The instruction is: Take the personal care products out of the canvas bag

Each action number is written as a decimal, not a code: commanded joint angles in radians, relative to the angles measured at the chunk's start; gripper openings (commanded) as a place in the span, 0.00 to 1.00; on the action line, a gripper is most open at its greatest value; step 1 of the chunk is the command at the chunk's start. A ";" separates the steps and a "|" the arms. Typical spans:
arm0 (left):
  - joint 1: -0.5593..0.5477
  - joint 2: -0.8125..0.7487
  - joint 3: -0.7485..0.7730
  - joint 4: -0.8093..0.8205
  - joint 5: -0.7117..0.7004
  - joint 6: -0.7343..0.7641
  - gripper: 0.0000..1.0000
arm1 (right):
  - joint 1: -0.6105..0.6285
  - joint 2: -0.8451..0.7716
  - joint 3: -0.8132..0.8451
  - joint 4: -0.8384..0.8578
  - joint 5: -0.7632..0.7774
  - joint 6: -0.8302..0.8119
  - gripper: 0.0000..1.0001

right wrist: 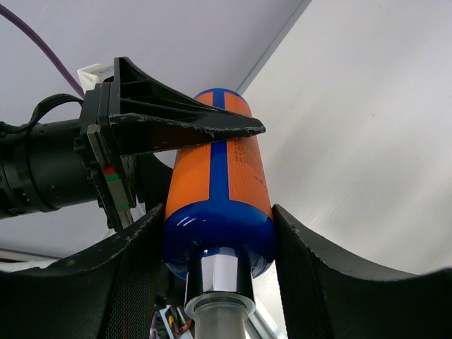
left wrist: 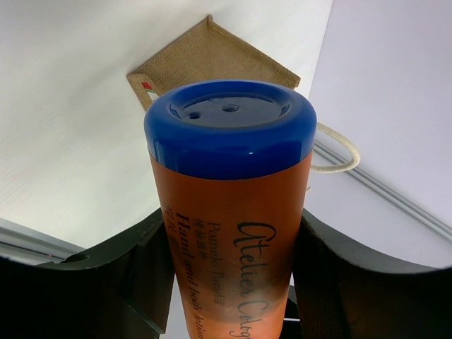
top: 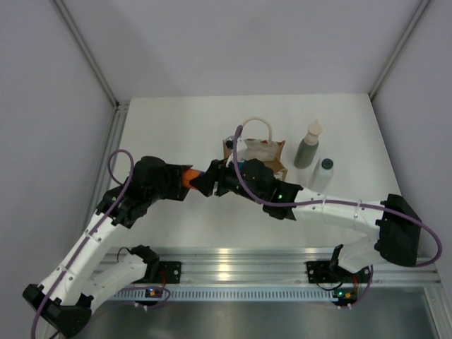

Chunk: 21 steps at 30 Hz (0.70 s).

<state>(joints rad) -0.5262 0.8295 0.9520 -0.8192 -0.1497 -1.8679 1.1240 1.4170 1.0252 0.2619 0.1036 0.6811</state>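
Note:
One orange bottle [top: 188,176] with blue ends hangs in the air between my two grippers, left of the canvas bag [top: 263,157]. My left gripper [top: 189,175] is shut across its orange body [left wrist: 233,233], with the flat blue end [left wrist: 229,127] facing that camera. My right gripper [top: 220,181] is shut on the blue shoulder [right wrist: 219,233] by the silver neck. One of the left gripper's fingers [right wrist: 183,123] crosses the bottle's far part. The grey-green bottle [top: 308,150] and the translucent bottle [top: 323,174] stand right of the bag. The second orange bottle is out of view.
The bag's cream loop handle [top: 258,127] stands up behind it, and the bag also shows in the left wrist view [left wrist: 212,60]. An aluminium rail [top: 233,265] runs along the near table edge. Grey walls close in the back and both sides.

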 commanded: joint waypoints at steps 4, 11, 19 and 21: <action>-0.003 -0.010 0.064 0.098 -0.005 0.007 0.21 | 0.026 0.008 0.101 0.024 0.025 0.005 0.00; -0.003 -0.036 0.042 0.100 -0.030 0.073 0.82 | 0.026 0.002 0.148 -0.073 0.056 -0.060 0.00; -0.003 -0.075 -0.062 0.097 0.002 0.150 0.98 | 0.017 -0.036 0.170 -0.205 0.085 -0.121 0.00; -0.003 -0.073 -0.082 0.097 0.019 0.164 0.98 | 0.017 -0.039 0.190 -0.274 0.093 -0.146 0.00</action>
<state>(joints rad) -0.5304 0.7612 0.8959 -0.7784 -0.1440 -1.7435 1.1286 1.4288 1.1233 0.0368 0.1722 0.5785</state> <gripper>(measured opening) 0.982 0.556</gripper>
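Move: The orange bottle lies roughly level between the hands, held by both: its middle is about 3 cm right of the left hand, and from the right hand some 5 cm left and 2 cm ahead. From the right hand, the canvas bag stands about 16 cm ahead, 16 cm to the right and 21 cm below; the bottle still inside it is about 16 cm ahead, 10 cm right and 19 cm below. Left fingers open wide, freeing the orange bottle; right hand keeps its grip, rises 1 cm, sinks about 2. ##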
